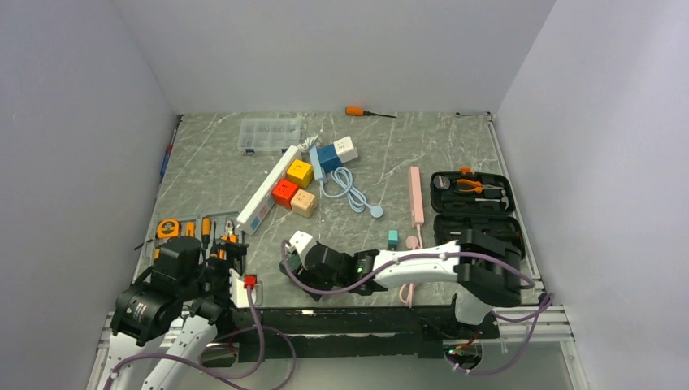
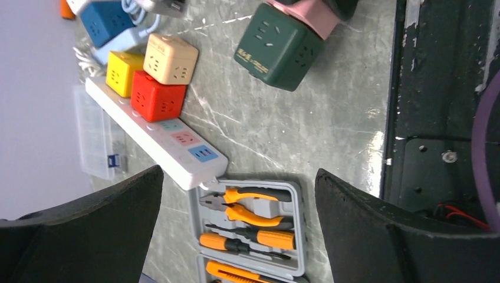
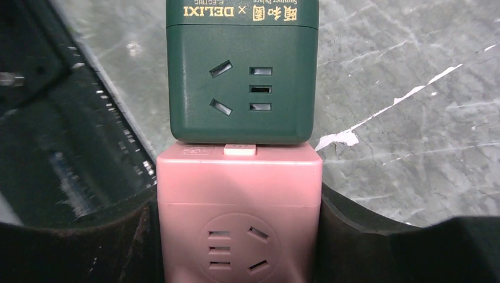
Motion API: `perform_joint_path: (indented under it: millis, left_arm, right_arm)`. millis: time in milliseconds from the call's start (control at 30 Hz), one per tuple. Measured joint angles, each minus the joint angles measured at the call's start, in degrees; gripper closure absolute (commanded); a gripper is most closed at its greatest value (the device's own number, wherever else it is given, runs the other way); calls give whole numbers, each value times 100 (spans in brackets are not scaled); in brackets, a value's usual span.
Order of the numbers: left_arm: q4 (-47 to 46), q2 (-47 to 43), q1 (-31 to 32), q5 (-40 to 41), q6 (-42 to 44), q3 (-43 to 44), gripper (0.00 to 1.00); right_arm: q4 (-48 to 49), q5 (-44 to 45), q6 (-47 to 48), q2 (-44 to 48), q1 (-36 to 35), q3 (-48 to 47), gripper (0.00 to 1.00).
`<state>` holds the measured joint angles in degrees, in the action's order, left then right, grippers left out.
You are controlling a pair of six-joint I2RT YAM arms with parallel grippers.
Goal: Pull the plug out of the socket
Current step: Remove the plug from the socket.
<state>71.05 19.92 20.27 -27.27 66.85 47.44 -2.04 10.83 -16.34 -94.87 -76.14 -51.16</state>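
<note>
A pink cube plug (image 3: 239,194) is seated against a dark green cube socket (image 3: 242,76) on the marble table, with a small white tab between them. My right gripper (image 3: 239,207) is shut on the pink plug, one black finger pressed on each side. The overhead view shows that gripper (image 1: 299,264) reaching left near the front edge. In the left wrist view the green socket (image 2: 277,50) lies at the top with the pink plug (image 2: 306,15) behind it. My left gripper (image 2: 239,174) hangs open over a grey tool case, holding nothing.
A grey tool case (image 2: 298,236) with orange pliers lies under the left gripper. A white power strip (image 2: 159,141) carries red, yellow and beige cubes. A pink strip (image 1: 416,195), a black tool case (image 1: 471,203), a clear box (image 1: 268,134) and an orange screwdriver (image 1: 357,111) lie farther back.
</note>
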Motion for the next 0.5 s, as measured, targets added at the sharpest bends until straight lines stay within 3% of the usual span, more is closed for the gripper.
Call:
perform_joint_path:
  millis: [233,500]
  left_arm:
    - [-105,-374,0,-208,1397,-262,1]
    - [-555,-774,0,-352,3108,-859,1]
  right_arm:
    - [-415,-826,31,960,411,-66,100]
    - [-911,-1552,28,1141,656,-474,100]
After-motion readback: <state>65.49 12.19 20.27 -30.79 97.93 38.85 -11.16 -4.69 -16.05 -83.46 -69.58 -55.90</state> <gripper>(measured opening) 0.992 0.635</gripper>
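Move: The right hand already grips the pink socket cube just clear of the table, and the green plug cube joined to it sits about 3 cm ahead of and 4 cm left of that hand, level with it. From the open left hand, the green plug is about 4 cm ahead, 10 cm right and 14 cm below. The peach cube stands roughly 17 cm ahead of the green plug and 3 cm to its right, the red cube some 20 cm ahead and 2 cm left of it. Keeping its pinch on the pink socket, the right hand lifts the joined pair about 8.5 cm almost straight up, quickly at first and then slower, while tilting some 15 degrees, which brings the green plug up towards the left hand. The left hand, fingers wide open and touching nothing, rolls some 35 degrees about its own finger line (clockwise seen from behind the hand) and eases a couple of centimetres forward and right, towards the green plug. ##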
